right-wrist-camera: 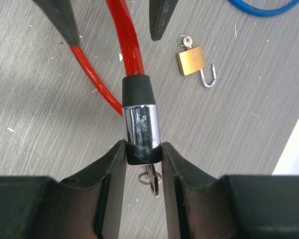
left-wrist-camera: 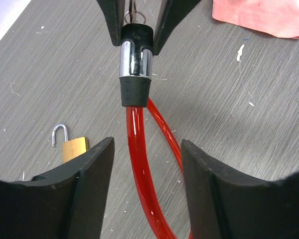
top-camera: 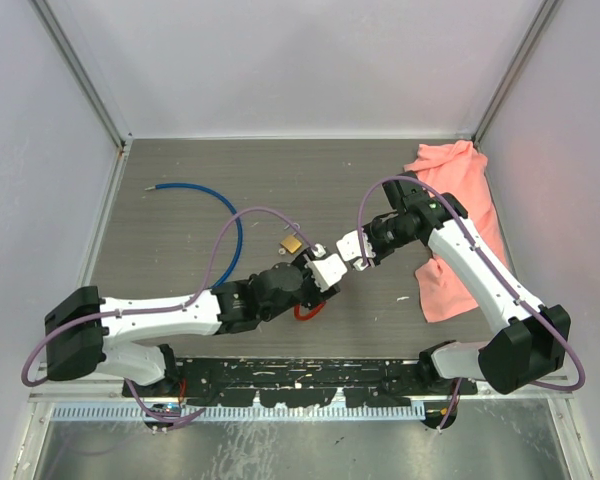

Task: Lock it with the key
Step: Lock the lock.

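Note:
A red cable lock [left-wrist-camera: 138,159] lies on the grey table with its chrome and black cylinder [right-wrist-camera: 141,119] lifted. My right gripper [right-wrist-camera: 143,149] is shut on the black end cap of the cylinder, where a key [right-wrist-camera: 152,179] with a small ring sticks out between the fingers. My left gripper [left-wrist-camera: 147,144] is open and straddles the red cable just behind the cylinder [left-wrist-camera: 136,59], not touching it. In the top view the two grippers meet nose to nose, left [top-camera: 325,272] and right [top-camera: 358,250].
A brass padlock [right-wrist-camera: 192,60] with open shackle and its own key lies beside the lock, also in the top view [top-camera: 292,244]. A blue cable [top-camera: 215,200] curves at the back left. A pink cloth [top-camera: 460,220] lies at the right under the right arm.

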Motion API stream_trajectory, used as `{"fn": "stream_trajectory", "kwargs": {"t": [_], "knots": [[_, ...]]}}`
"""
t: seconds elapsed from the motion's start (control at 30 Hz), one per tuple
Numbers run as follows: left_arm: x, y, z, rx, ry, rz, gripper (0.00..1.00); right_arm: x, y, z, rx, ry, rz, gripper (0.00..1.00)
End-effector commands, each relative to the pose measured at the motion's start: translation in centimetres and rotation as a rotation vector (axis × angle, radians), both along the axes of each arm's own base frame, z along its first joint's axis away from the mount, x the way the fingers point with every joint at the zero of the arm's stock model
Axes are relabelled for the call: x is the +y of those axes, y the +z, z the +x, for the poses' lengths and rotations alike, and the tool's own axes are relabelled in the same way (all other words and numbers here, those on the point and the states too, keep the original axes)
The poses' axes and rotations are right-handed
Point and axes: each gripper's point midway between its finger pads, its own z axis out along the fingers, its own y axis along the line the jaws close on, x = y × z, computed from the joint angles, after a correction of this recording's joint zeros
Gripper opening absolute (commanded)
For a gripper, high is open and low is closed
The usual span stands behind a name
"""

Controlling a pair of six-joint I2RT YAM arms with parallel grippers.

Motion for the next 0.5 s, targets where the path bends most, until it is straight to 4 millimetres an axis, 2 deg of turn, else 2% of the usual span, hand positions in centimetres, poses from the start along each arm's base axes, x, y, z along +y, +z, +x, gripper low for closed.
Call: {"fn": "stream_trajectory", "kwargs": {"t": [0.0,0.17,0.33,0.47], "knots": [[-0.7,2.0,0.5,0.019,-0.016,-0.132,0.55,0.2,0.4,-1.3,0.063,-0.001,0.014,0.02],[-1.1,1.2,1.0,0.055,-0.022,-0.139,0.50,0.3,0.5,-1.2,0.065,-0.002,0.016,0.02],[-1.2,1.1,1.7,0.066,-0.020,-0.140,0.34,0.3,0.6,-1.2,0.068,-0.004,0.020,0.02],[-1.6,0.8,1.9,0.093,-0.039,-0.105,0.32,0.3,0.7,-1.3,0.070,-0.007,0.025,0.02]]}}
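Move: The spot on the red cable just below its black sleeve lies almost between the left fingertips, about 1 cm ahead and 1 cm below. The black lock cap, in the right fingers, is some 5 cm ahead and 5 cm right of the left hand, about level. The brass padlock lies on the table roughly 9 cm ahead, 9 cm left and 17 cm down. From the right hand, that cable spot is about 4 cm back and 5 cm left, slightly below. Close the left fingers around the red cable to about half their present gap while lowering that gripper about 1.5 cm and easing it a centimetre or so forward, tipping the fingers some 5 degrees downward. Leave a little slack rather than clamping down yet. Keep the right gripper still, holding the black lock cap. ##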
